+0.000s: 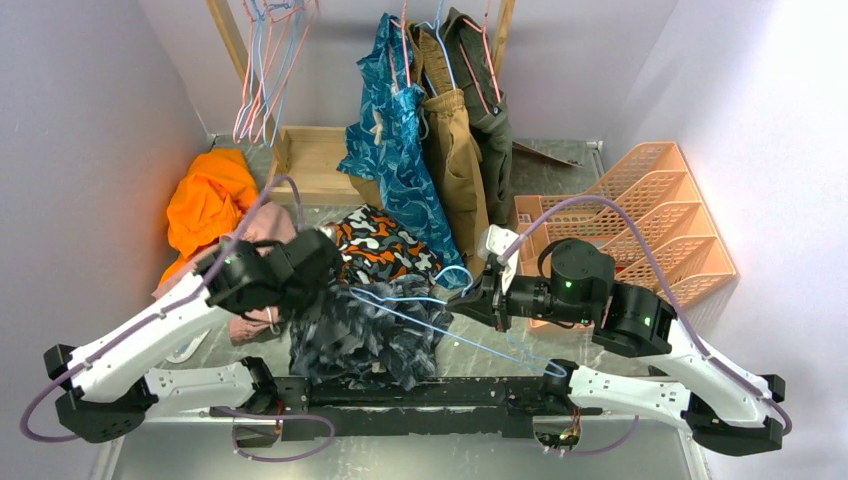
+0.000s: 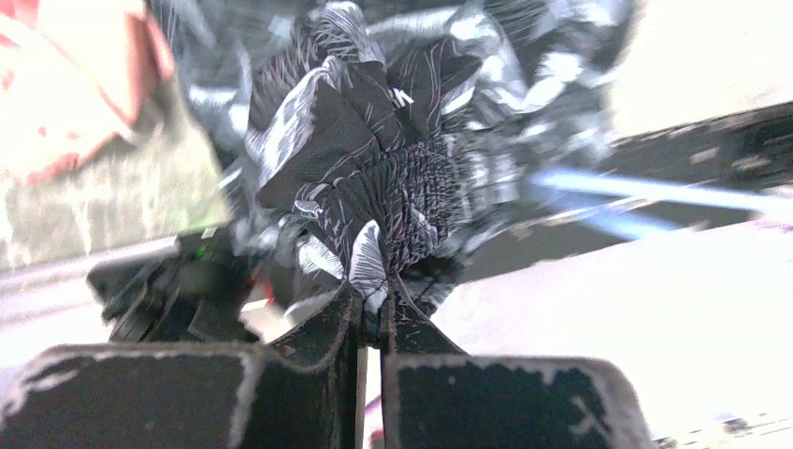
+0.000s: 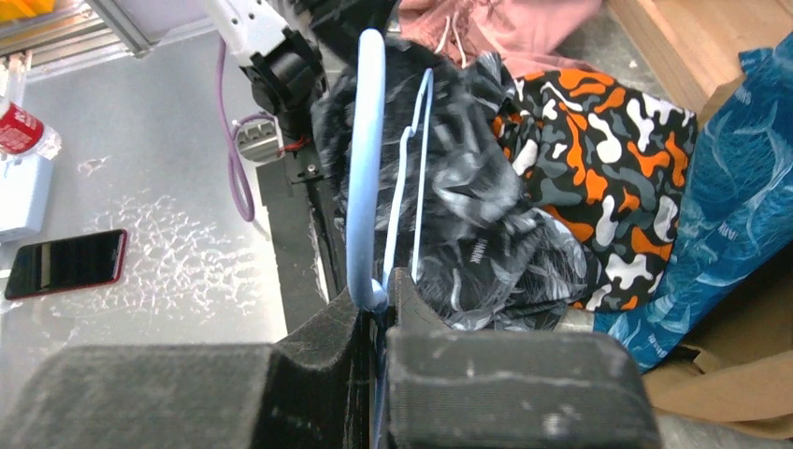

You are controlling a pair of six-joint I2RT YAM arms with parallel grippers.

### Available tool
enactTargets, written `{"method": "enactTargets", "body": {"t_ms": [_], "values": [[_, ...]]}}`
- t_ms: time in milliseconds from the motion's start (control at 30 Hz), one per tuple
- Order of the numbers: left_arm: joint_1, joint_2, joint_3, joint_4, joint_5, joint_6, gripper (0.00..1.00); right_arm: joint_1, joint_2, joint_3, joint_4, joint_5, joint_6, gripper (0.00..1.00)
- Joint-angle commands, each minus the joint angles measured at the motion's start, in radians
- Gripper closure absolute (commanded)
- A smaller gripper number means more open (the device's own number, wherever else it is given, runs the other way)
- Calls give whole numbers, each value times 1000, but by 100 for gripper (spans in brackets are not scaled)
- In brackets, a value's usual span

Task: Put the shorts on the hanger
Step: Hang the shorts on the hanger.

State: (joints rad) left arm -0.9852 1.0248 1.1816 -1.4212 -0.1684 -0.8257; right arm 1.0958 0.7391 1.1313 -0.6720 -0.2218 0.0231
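Note:
The shorts (image 1: pixel 360 335), dark charcoal with a grey-white leafy print, hang bunched over the near middle of the table. My left gripper (image 1: pixel 312 272) holds their upper left part; in the left wrist view it (image 2: pixel 374 297) is shut on a pinched fold of the shorts (image 2: pixel 374 168). The light-blue wire hanger (image 1: pixel 445 318) lies slanted across the shorts' right side. My right gripper (image 1: pixel 478 300) grips it just below its hook. Seen from the right wrist, the gripper (image 3: pixel 383 292) is shut on the hanger (image 3: pixel 363 168), which runs away from the jaws over the shorts (image 3: pixel 477 215).
Black-orange-white shorts (image 1: pixel 385 245) lie just behind. Teal shorts (image 1: pixel 395 150) and brown and olive garments hang on a rail at the back. An orange garment (image 1: pixel 205 200), a wooden box (image 1: pixel 315 165), pink hangers (image 1: pixel 265 70) and a peach file rack (image 1: pixel 640 220) surround the middle.

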Motion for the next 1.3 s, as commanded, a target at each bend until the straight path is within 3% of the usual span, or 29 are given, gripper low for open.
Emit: {"method": "enactTargets", "body": {"t_ms": [0, 267, 400, 633, 933, 1267], "values": [[2, 89, 289, 19, -107, 44, 93, -1, -4, 72, -21, -49, -22, 100], [2, 200, 443, 21, -110, 101, 93, -1, -27, 31, 24, -42, 1, 100], [1, 210, 477, 21, -101, 107, 93, -2, -43, -25, 92, 59, 11, 100], [2, 227, 572, 48, -44, 141, 93, -1, 55, -65, 161, 13, -18, 100], [1, 241, 593, 307, 159, 194, 93, -2, 92, -229, 586, 111, 7, 100], [-4, 274, 717, 550, 344, 218, 93, -2, 176, -383, 1186, 268, 92, 100]]}}
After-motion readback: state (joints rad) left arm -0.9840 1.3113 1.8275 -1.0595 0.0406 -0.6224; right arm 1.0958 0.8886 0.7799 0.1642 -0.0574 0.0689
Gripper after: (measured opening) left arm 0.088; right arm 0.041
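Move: The left hand already pinches the black shorts' waistband; the hanger's near tip is about 8 cm to its right and some 6 cm above, level with it ahead. The crumpled body of the shorts lies some 13 cm right, 6 cm back and 11 cm below it, the orange camo shorts 14 cm ahead and 17 cm right. From the right hand, already gripping the hanger at its neck, the held waistband is roughly 28 cm left, 4 cm ahead and 14 cm below. Keeping its pinch on the waistband, the left hand hoists it about 20 cm and forward, then sweeps it some 15 cm right towards the hanger's hook and the right gripper, its downward fingers swinging out to the right. The right hand keeps the hanger gripped, bobs up a couple of centimetres, then dips and pushes left and forward to meet the waistband, tilting some 20 degrees and rising again at the end, so that the hanger's near arm goes in at the waist opening. ##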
